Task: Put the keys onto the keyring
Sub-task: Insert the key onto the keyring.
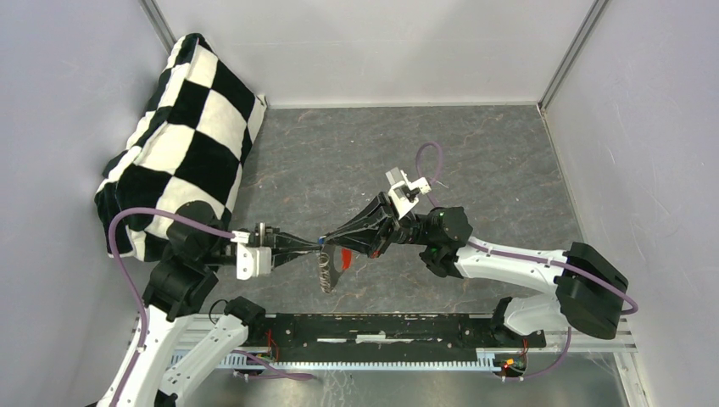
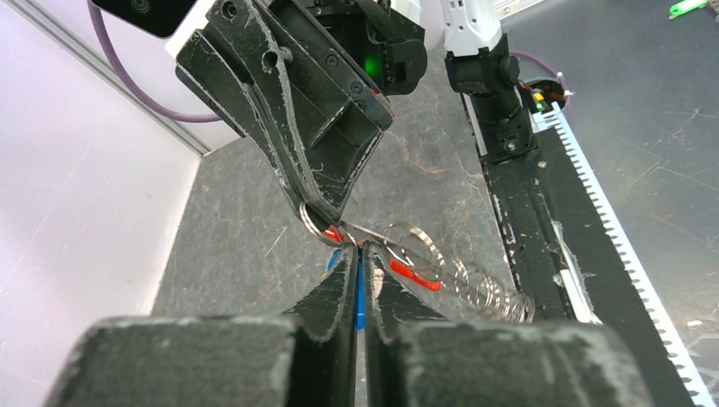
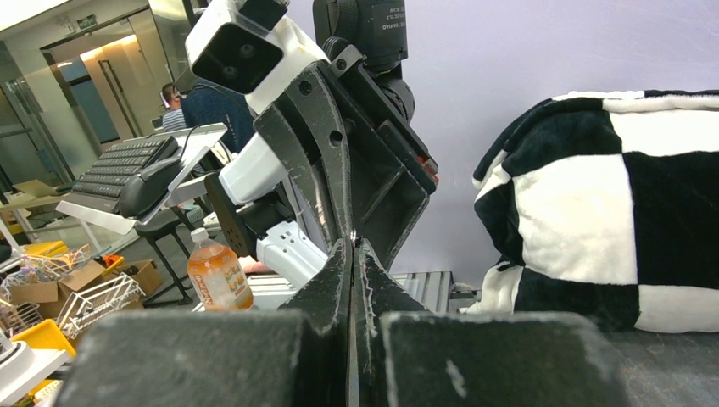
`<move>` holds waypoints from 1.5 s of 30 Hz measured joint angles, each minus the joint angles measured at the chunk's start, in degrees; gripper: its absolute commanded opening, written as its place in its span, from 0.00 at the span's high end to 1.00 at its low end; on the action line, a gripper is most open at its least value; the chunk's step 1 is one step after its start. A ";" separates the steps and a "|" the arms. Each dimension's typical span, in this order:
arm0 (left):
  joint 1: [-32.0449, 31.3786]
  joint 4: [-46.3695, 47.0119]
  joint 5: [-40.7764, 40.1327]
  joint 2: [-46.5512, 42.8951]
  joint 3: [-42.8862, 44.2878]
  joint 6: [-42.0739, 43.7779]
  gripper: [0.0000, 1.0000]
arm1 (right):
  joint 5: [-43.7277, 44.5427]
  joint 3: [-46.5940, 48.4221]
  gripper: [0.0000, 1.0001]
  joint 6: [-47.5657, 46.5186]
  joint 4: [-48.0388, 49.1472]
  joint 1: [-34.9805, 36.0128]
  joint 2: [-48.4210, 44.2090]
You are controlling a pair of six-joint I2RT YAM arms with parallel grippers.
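Observation:
My left gripper [image 2: 359,248] is shut on a key with a blue head cap [image 2: 359,297], which shows as a thin blue strip between its fingers. Tip to tip with it, my right gripper [image 2: 319,214] pinches the silver loop [image 2: 310,225] of the keyring, whose red piece [image 2: 415,276] hangs just beside the left fingertips. In the top view both grippers meet above the middle of the table, left [image 1: 315,242] and right [image 1: 330,238], with the red piece [image 1: 342,258] below them. In the right wrist view the right gripper [image 3: 352,244] is shut; what it holds is hidden there.
A coil of silver rings [image 2: 487,292] [image 1: 326,275] trails from the keyring and dangles below the grippers. A black-and-white checkered cushion [image 1: 182,136] leans in the back left corner. A black rail [image 1: 381,326] runs along the near edge. White walls close in the table.

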 measured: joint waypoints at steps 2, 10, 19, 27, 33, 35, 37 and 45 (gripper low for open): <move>0.00 -0.17 0.20 0.22 0.00 0.07 0.70 | 0.17 -0.02 1.00 0.02 -0.04 0.00 0.11; 0.00 -1.18 -1.62 -1.70 0.00 -1.92 0.70 | 1.40 -1.20 1.00 -0.74 0.33 0.00 -0.20; -0.07 -1.81 -3.43 -3.54 0.07 -7.23 0.70 | -0.42 -1.81 1.00 -1.44 0.24 -0.42 -0.46; -0.07 1.75 -6.93 -2.05 0.04 -16.28 0.70 | -2.38 -1.81 1.00 -3.15 -0.70 -0.42 -1.62; -0.07 2.75 -7.61 -1.01 0.02 -20.02 0.70 | -3.13 -1.81 1.00 -4.42 -1.84 -0.42 -1.84; -0.04 2.75 -7.34 -0.92 0.00 -20.37 0.70 | -3.32 -1.81 1.00 -4.59 -1.84 -0.42 -1.84; -0.07 2.84 -6.97 -0.85 -0.17 -20.76 0.68 | -3.61 -1.81 1.00 -4.79 -1.84 -0.42 -1.84; 0.00 2.64 -4.55 -0.11 -0.83 -21.16 0.61 | -4.74 -1.81 1.00 -6.32 -3.54 -0.35 -2.12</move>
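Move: The blue key is at my left fingertips, about 1 cm to their right with its middle some 2 cm below. The keyring, gripped by my right hand, is about 1 cm ahead, 2 cm to the right and 1 cm above my left hand. The wire coil sits about 5 cm back, 1 cm right and 4 cm below; the red part 3 cm back, 6 cm right and 6 cm lower. From my right hand the key is 1 cm back, 1 cm left and 3 cm below. I open my left fingers about a third of the way and let go at the blue key, easing about 1 cm back and left, then forward past my start and back again, while rolling the wrist some 20 degrees so its forward side dips. My right hand keeps its pinch on the keyring and sinks roughly 2 cm, drifting slightly back. ##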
